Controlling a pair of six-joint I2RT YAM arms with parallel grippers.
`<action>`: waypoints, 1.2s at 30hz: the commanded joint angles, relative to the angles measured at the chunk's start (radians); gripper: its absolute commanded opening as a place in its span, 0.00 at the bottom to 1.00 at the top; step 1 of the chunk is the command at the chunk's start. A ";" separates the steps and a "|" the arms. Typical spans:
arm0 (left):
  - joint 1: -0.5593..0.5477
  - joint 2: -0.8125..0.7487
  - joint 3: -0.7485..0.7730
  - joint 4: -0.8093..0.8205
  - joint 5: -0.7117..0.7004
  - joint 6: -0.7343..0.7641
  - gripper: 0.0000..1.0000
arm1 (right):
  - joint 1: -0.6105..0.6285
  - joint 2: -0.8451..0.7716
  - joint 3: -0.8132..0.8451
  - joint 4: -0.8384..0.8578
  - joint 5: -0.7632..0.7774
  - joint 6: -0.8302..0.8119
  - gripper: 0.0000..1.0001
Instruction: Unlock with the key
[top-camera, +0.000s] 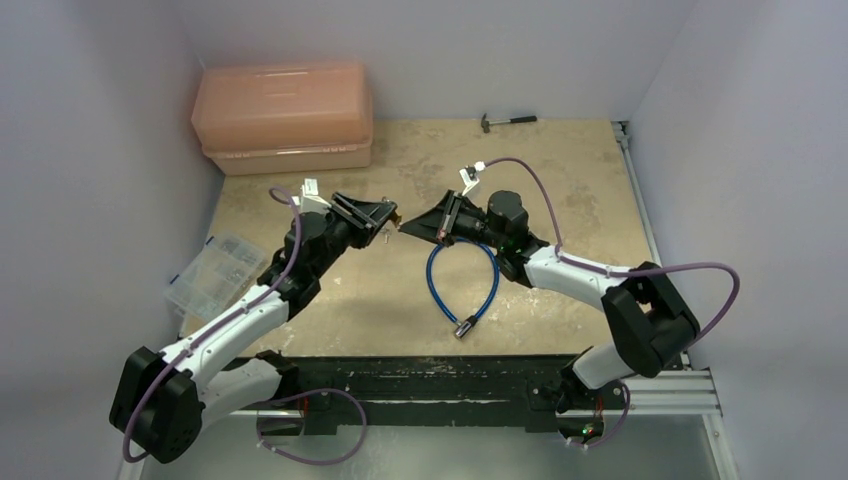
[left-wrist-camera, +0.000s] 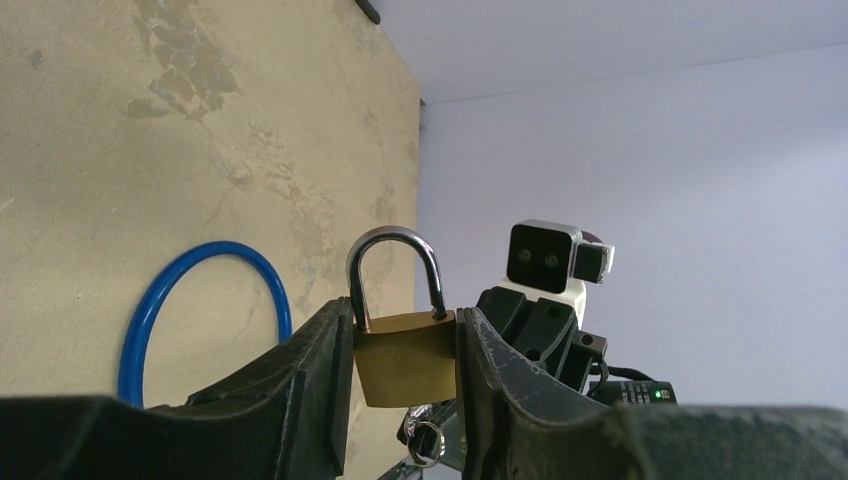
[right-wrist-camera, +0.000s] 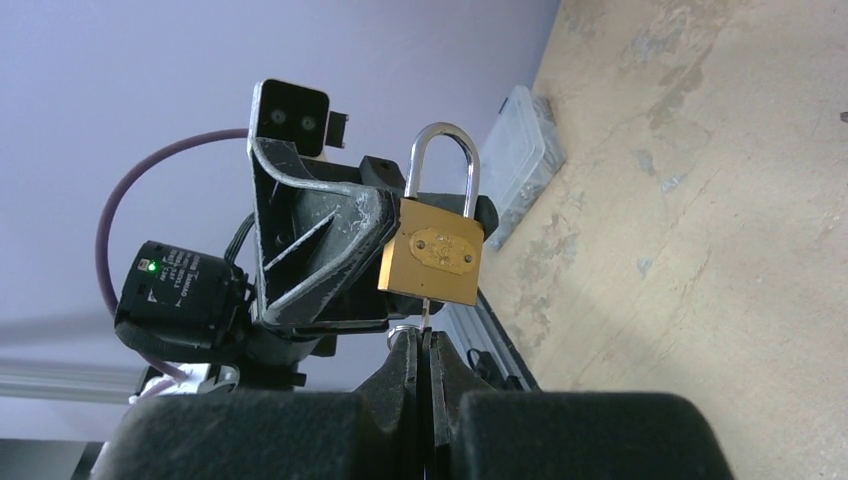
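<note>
A small brass padlock (left-wrist-camera: 405, 360) is clamped by its sides between the fingers of my left gripper (left-wrist-camera: 405, 325), held up above the table. Its silver shackle (left-wrist-camera: 393, 240) sits down in the body on both legs. From the right wrist, the padlock (right-wrist-camera: 432, 255) hangs just above my right gripper (right-wrist-camera: 426, 338), which is shut on the key (right-wrist-camera: 426, 314). The thin blade runs straight up into the lock's underside. The key ring (left-wrist-camera: 427, 440) shows below the lock. From above, the two grippers (top-camera: 378, 222) (top-camera: 418, 226) meet tip to tip at mid-table.
A blue cable loop (top-camera: 462, 285) with a silver end (top-camera: 464, 327) lies under the right arm. An orange plastic box (top-camera: 283, 118) stands at the back left, a hammer (top-camera: 508, 121) by the back wall, and a clear parts organizer (top-camera: 208, 275) at the left edge.
</note>
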 joint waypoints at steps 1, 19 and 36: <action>-0.046 -0.059 0.044 0.113 0.100 -0.021 0.00 | -0.002 -0.009 0.014 -0.069 0.038 -0.065 0.00; -0.048 0.050 0.103 -0.043 0.023 0.005 0.00 | 0.022 -0.380 0.021 -0.647 0.218 -0.669 0.73; -0.050 0.045 0.107 -0.059 0.036 -0.012 0.00 | 0.166 -0.256 0.212 -0.624 0.550 -0.690 0.71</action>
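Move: The right hand's shut fingers are already on the head of the key, which sits in the padlock; the padlock's body, in the left fingers, lies about 3 cm ahead and 2 cm left of the right hand, level with it. On the table some 22 cm below, the loose keys lie about 6 cm ahead and 4 cm left, the blue cable lock 5 cm back and 12 cm right. From the left hand, the key's head is about 4 cm back and 2 cm right, level. The right hand opens its fingers wide and lets go of the key, drawing off about 6 cm to the right and 4 cm back while the fingertips tip down some 30 degrees, then comes part-way back, left and then forward, with the gripper still wide open. The left hand keeps its grip on the padlock and shifts a couple of centimetres right and down. ##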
